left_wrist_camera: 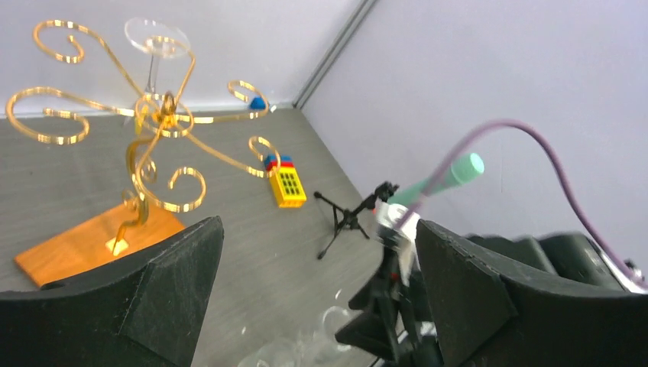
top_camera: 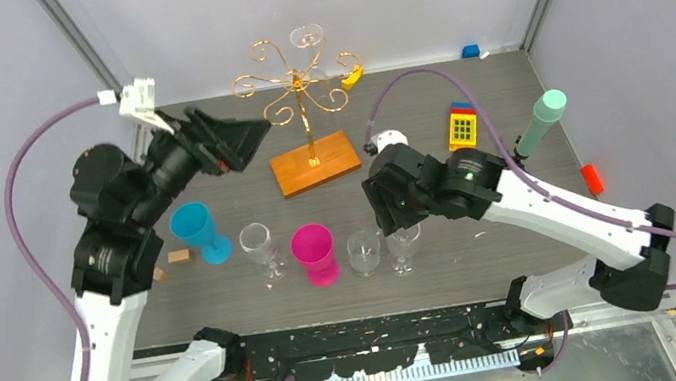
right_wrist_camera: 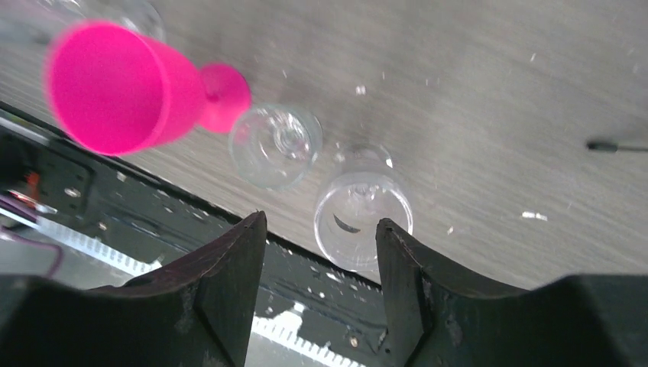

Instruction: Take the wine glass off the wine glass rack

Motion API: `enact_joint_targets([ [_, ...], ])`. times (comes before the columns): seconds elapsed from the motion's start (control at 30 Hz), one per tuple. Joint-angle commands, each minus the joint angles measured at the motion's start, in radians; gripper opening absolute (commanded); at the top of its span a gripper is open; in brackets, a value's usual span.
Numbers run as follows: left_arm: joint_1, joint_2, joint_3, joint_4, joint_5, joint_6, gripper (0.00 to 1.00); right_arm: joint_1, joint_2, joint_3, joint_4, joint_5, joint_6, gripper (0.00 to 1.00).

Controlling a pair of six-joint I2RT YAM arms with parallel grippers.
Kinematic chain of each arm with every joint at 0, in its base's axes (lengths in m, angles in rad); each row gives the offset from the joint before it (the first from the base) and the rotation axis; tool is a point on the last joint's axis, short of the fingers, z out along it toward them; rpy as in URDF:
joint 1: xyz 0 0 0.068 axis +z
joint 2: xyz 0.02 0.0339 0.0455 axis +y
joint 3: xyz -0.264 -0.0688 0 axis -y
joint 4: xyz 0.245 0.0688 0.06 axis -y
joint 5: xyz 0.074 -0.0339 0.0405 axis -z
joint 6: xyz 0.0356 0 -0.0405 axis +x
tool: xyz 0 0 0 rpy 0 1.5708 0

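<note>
The wine glass rack is a gold wire tree on an orange-brown wooden base, at the back middle of the table. One clear wine glass hangs upside down from a rear arm, and its foot shows in the left wrist view. My left gripper is open and empty just left of the rack, clear of it. Near the front, my right gripper is open, its fingers apart over another clear wine glass that stands free on the table.
Along the front stand a blue cup, a clear glass, a pink cup and another clear glass. A yellow toy, a teal microphone on a black tripod and a red piece lie to the right.
</note>
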Motion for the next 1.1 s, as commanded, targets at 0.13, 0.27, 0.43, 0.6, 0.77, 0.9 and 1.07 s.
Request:
enact_joint_targets([
  [0.13, 0.003, 0.356, 0.299, 0.071, -0.158, -0.191, 0.98, -0.002, -0.136, 0.095, 0.173, 0.145, 0.0, 0.6],
  [0.27, 0.003, 0.552, 0.482, 0.009, -0.247, -0.223, 0.98, -0.003, -0.168, 0.064, 0.202, 0.17, 0.019, 0.6],
  [0.43, 0.001, 0.768, 0.693, -0.033, -0.303, -0.286, 0.89, -0.005, -0.202, 0.018, 0.214, 0.182, 0.035, 0.6],
  [0.6, -0.005, 0.916, 0.81, -0.075, -0.371, -0.328, 0.82, -0.007, -0.232, -0.021, 0.213, 0.18, 0.047, 0.6],
  [0.77, -0.019, 0.975, 0.817, -0.031, -0.41, -0.322, 0.8, -0.008, -0.243, -0.058, 0.214, 0.187, 0.078, 0.6],
  [0.9, -0.019, 1.024, 0.836, -0.006, -0.388, -0.307, 0.78, -0.008, -0.244, -0.076, 0.213, 0.178, 0.098, 0.59],
  [1.07, -0.02, 1.059, 0.834, 0.047, -0.338, -0.321, 0.77, -0.009, -0.261, -0.1, 0.229, 0.167, 0.11, 0.6],
])
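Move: The last clear wine glass hangs upside down on the rack's far hook, its middle about 33 cm ahead of my left hand, 8 cm right and 20 cm below. The rack's post is some 21 cm ahead, 4 cm right; the yellow block lies 45 cm ahead, 16 cm right. From my right hand the hanging glass is 38 cm ahead, 12 cm left, 5 cm higher; the glass just set down is 2 cm back, 11 cm below. I sweep my left hand about 30 cm forward and a little right over the rack to the hanging glass, rising slightly, then sinking to end some 8 cm lower; the fingers tip down and swing counter-clockwise, narrowing but staying open. My open right hand rises from the standing glass, tips lifting, then settles back a few centimetres. ##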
